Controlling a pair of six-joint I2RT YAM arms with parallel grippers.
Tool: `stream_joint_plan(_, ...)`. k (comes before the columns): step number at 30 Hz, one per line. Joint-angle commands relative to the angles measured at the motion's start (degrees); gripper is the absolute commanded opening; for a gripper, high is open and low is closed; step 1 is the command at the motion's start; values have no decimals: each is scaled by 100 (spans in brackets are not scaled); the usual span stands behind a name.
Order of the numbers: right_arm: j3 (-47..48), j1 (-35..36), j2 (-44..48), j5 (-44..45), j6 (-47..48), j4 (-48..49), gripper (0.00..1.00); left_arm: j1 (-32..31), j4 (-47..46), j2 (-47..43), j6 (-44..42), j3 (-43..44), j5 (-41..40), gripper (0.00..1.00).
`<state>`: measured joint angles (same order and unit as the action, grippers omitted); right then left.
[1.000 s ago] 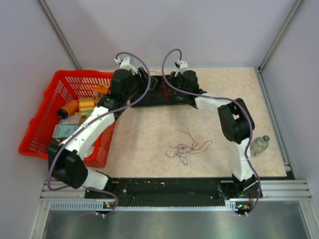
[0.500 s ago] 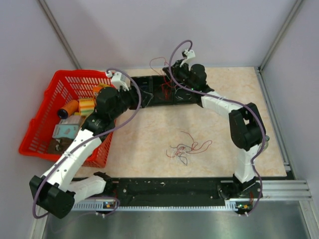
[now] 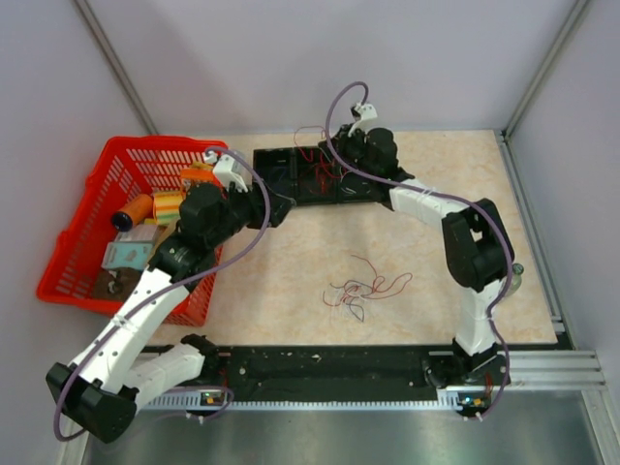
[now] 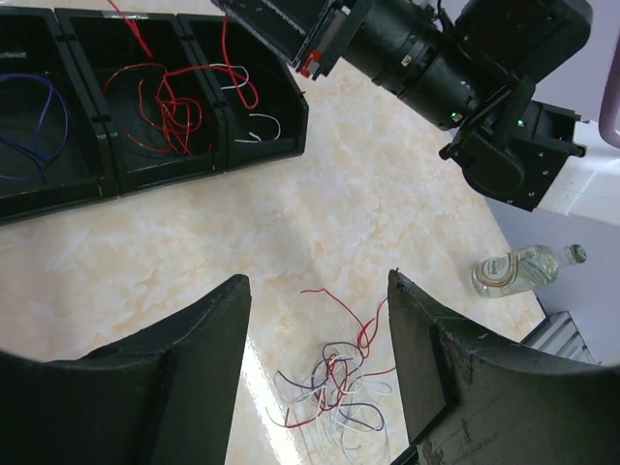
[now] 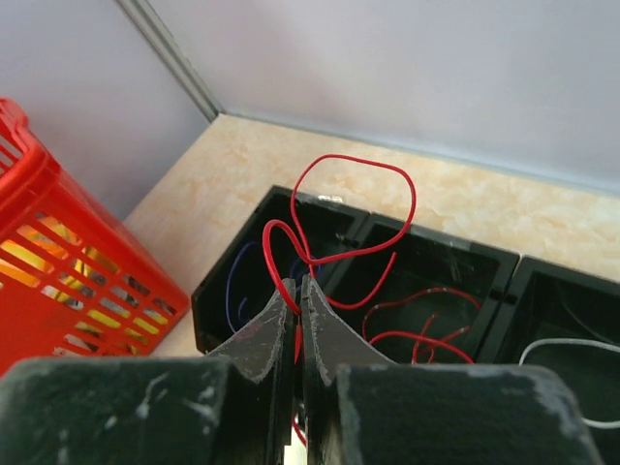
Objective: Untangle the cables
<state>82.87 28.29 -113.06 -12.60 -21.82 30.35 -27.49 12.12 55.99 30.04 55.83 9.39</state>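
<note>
The tangle of cables (image 3: 366, 286), thin red, white and dark strands, lies in the middle of the table and shows between my left fingers (image 4: 339, 387). My left gripper (image 3: 283, 207) (image 4: 317, 281) hangs open and empty above the table, between the tangle and a black three-compartment tray (image 3: 281, 155). My right gripper (image 3: 331, 161) (image 5: 295, 283) is shut on a red cable (image 5: 412, 194), which loops up above the tray (image 5: 358, 228). The tray (image 4: 116, 184) holds blue cables (image 4: 39, 116) on the left, red (image 4: 165, 107) in the middle, and white with some red (image 4: 257, 121) on the right.
A red basket (image 3: 97, 242) full of small items stands at the left, under my left arm. A clear bottle (image 3: 506, 281) (image 4: 523, 266) stands near the table's right edge, by my right arm. Grey walls close in the back and sides.
My left gripper has drawn back from the tray toward the table's middle and opened wider. My right gripper has risen above the tray, still shut on the red cable.
</note>
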Motion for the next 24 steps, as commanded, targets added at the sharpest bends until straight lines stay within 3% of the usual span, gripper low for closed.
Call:
stream_joint_plan(1,272,62,-93,144,126,-546,0,-11,-26,-193,-165,86,-86,63)
stream_joint_plan(6,887,158,-611,328,73,-1424,0,-20,-8,-228,-156,103,-60,63)
stream_joint_plan(12,2522,440,-1473,1074,-304,-3226,0,-20,1,-272,-183,59,-60,63)
stream_joint_plan(17,3198,677,-1921,2085,-770,-4079,0,-20,10,-264,-192,59,-34,63)
stream_joint_plan(24,4236,765,-2712,2218,-965,-4731,2,-11,1,-246,-157,33,-7,63)
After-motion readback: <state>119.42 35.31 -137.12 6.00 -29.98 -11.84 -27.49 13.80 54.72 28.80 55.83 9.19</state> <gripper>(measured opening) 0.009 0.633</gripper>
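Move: The right hand, shut on a tangled red cable, is above the near side of the black tray. The tray's middle compartment, with red cable in it, lies about 5 cm ahead, 5 cm left and some 21 cm below. Level with that compartment's centre, the blue-cable compartment is roughly 12 cm to its left and the white-cable compartment 12 cm to its right. From the left hand, the middle compartment lies about 26 cm ahead, 7 cm right and 27 cm below. Downwards by about 12 cm, also drifting some 5 cm left, the right hand brings the red cable towards the middle compartment. Its fingers tip from level to slanting down by roughly 25 degrees, with the hand also rolling and swinging clockwise to face more straight ahead; they stay shut, still pinching the cable. ##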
